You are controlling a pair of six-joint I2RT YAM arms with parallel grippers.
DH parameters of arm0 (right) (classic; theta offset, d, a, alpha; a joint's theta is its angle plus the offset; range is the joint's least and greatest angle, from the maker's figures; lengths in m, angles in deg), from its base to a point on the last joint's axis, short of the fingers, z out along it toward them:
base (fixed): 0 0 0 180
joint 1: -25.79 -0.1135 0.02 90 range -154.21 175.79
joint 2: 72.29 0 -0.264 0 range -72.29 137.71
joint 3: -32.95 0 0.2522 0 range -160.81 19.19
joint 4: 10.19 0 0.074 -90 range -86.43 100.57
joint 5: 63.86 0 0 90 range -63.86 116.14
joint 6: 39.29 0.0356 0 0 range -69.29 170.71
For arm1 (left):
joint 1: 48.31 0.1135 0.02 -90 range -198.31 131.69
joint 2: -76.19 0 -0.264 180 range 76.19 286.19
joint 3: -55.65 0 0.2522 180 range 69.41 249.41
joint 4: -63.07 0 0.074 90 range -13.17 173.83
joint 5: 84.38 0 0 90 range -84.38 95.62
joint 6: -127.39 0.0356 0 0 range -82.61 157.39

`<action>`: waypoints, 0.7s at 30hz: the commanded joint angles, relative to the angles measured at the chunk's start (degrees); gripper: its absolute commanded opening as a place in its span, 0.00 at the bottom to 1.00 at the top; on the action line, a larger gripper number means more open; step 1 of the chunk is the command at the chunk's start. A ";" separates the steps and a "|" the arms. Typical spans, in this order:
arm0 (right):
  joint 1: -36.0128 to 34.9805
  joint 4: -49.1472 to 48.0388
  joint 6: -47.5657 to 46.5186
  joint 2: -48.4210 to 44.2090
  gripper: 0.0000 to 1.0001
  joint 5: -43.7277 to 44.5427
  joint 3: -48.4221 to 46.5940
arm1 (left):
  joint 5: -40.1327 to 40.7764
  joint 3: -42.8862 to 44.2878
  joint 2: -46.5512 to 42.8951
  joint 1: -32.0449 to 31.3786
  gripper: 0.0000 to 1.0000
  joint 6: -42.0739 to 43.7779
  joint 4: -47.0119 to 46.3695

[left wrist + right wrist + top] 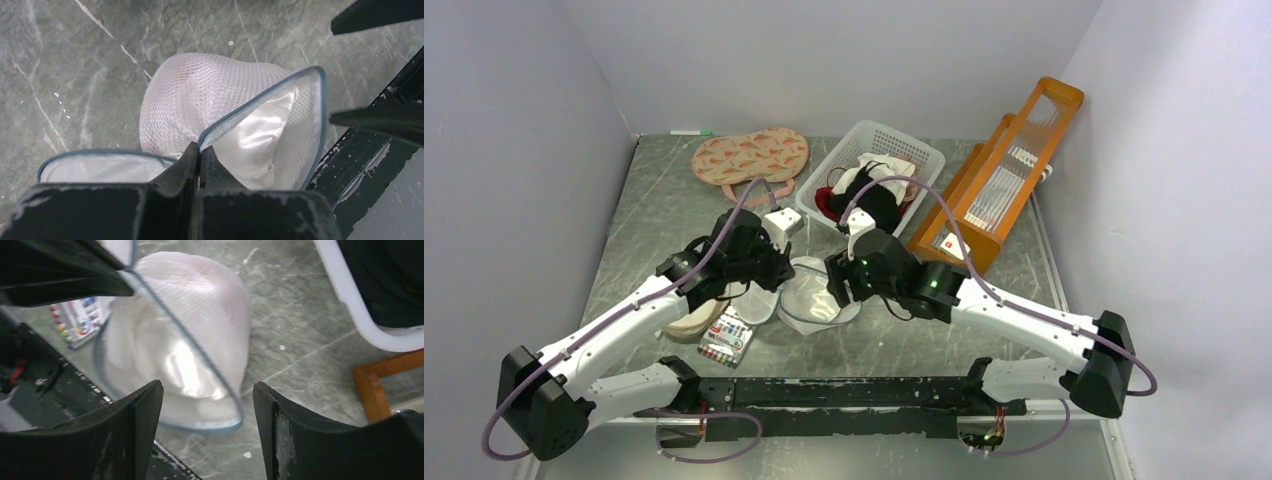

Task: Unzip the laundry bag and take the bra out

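Observation:
The laundry bag [814, 295] is a white mesh dome with a grey-blue zipper rim, lying on the table between the two arms. Its rim gapes open [200, 95] [210, 305]. Inside the gap shows the bra [255, 135] [185, 370], pale and satiny. My left gripper [771, 278] [200, 150] is shut on the bag's zipper rim and holds that edge up. My right gripper [837, 285] [207, 386] hangs open at the bag's right edge, with nothing between its fingers.
A white basket [921, 152] of dark, white and red garments stands behind the bag, beside a wooden rack [1014, 170]. A watermelon-print pouch [749, 155] lies at the back left. A beige hoop [694, 322] and a box of coloured bits [726, 340] [80, 320] sit under the left arm.

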 commanded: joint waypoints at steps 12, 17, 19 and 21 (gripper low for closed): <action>-2.89 -5.98 6.91 0.81 0.33 -0.52 4.86 | -4.29 0.64 1.20 0.25 0.07 0.38 -2.48; -2.89 -7.73 11.46 0.73 0.35 3.59 9.56 | -4.33 0.88 1.75 0.25 0.07 0.50 -2.17; -2.90 -7.48 13.35 1.00 0.36 5.46 10.50 | -4.03 0.75 1.62 0.25 0.07 0.38 -2.41; -2.89 -7.00 15.09 1.34 0.36 7.19 11.08 | -3.58 0.78 1.61 0.30 0.07 0.37 -2.36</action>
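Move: My left hand already pinches the zip-edged rim of the laundry bag. The bag's right rim corner, which my right hand goes for, lies about 7 cm below that hand, 3 cm back and 2 cm to its right. The white bra inside the bag is some 4 cm back, 3 cm left and 13 cm down, and the laundry basket's middle about 21 cm ahead and 8 cm right. From my left hand, that rim corner is roughly 14 cm right, 4 cm back and 5 cm lower. I first lift my right hand a couple of centimetres while drawing it back some 3 cm and a little left over the bag's mouth. Then I sink it about 8 cm with a slight swing back to the right, down to the right rim corner, tipping the fingers slightly down and narrowing them from two-thirds to about one-third open. My left hand stays put and keeps its pinch on the rim. ##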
